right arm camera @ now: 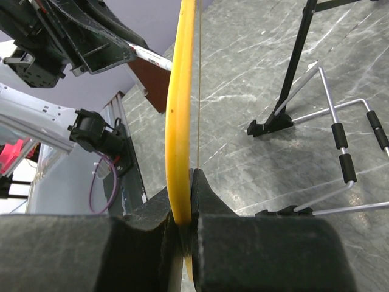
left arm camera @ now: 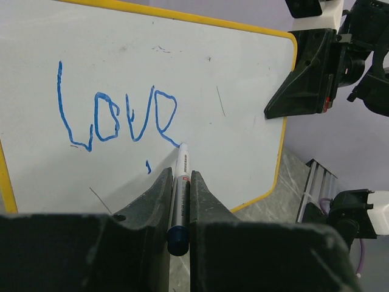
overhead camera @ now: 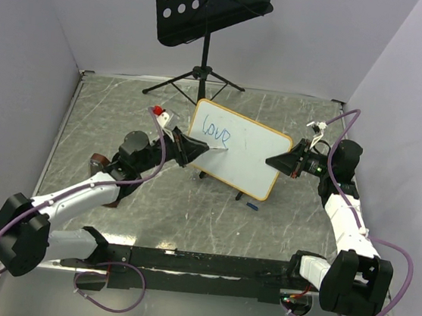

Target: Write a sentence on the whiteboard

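Observation:
The whiteboard [overhead camera: 250,162] stands tilted mid-table, with a yellow-toned frame. On its upper left is the blue handwritten word "love" [overhead camera: 216,133], the only part of the sentence that shows; it fills the left of the board in the left wrist view [left arm camera: 121,118]. My left gripper [overhead camera: 194,151] is shut on a white marker [left arm camera: 182,159] with a dark blue rear end. The marker's tip touches the board just below the final "e". My right gripper [overhead camera: 283,163] is shut on the whiteboard's right edge [right arm camera: 179,91], with the yellow frame pinched between its fingers [right arm camera: 206,201].
A black perforated music stand [overhead camera: 209,5] on a tripod [overhead camera: 197,76] stands behind the board. A small blue cap [overhead camera: 251,205] lies on the table below the board's lower right corner. A wire leg with black sleeves [right arm camera: 341,152] lies behind the board. Grey walls close in both sides.

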`<action>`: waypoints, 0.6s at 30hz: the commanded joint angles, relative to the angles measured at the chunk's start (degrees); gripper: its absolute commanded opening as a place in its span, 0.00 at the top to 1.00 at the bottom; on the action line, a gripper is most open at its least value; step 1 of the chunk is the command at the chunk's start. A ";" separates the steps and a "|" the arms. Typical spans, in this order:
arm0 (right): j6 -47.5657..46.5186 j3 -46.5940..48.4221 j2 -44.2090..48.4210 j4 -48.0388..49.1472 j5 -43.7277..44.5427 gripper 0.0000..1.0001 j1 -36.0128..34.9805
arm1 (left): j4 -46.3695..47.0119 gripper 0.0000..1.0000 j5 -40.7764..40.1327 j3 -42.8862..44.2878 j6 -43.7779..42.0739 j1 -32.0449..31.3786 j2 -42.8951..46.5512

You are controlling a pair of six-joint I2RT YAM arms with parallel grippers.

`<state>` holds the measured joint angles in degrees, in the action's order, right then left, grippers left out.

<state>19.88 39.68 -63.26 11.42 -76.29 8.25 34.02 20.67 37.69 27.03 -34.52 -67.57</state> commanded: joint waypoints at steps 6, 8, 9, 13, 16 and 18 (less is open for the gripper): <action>0.25 0.48 0.77 4.40 -5.53 1.00 -0.25 | 6.14 0.99 0.95 2.74 3.82 0.33 2.79; 0.25 0.48 0.69 4.40 -5.53 1.00 -0.25 | 6.50 0.99 1.22 2.74 4.44 0.51 3.76; 0.34 0.48 0.69 4.57 -5.53 1.00 -0.25 | 6.76 0.99 1.57 2.82 5.13 0.68 4.63; 0.25 0.48 0.77 4.40 -5.45 1.00 -0.25 | 7.11 0.99 2.01 3.26 6.72 1.04 6.57; 0.16 0.48 0.95 4.31 -5.45 1.00 -0.25 | 7.02 0.99 1.66 3.62 7.78 1.12 7.98; 0.07 0.48 1.04 4.23 -5.45 1.00 -0.25 | 6.85 0.99 1.40 3.62 8.92 1.04 9.12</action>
<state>20.08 39.68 -63.26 11.42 -79.07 8.25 37.58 21.41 38.74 32.99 -33.69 -61.06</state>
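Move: The marker in my left hand has its tip at the tail of the "e". The whiteboard's middle lies about 9 cm to the right of my left hand, 2 cm ahead and a touch lower. The written word sits about 4 cm ahead, 3 cm right and slightly higher; my right gripper, on the board's far edge, is some 20 cm right and roughly 1 cm back. From my right hand the board's middle is about 11 cm left and 2 cm ahead. Having ended the "e", I lift my left hand off it: slowly at first, then faster, up about 6.5 cm, drifting some 2 cm back and a little left so the marker tip comes free of the whiteboard. My wrist tips the marker's point up by about 10 degrees while my fingers keep their hold. My right hand keeps pinching the board's edge, easing back about 1 cm. ##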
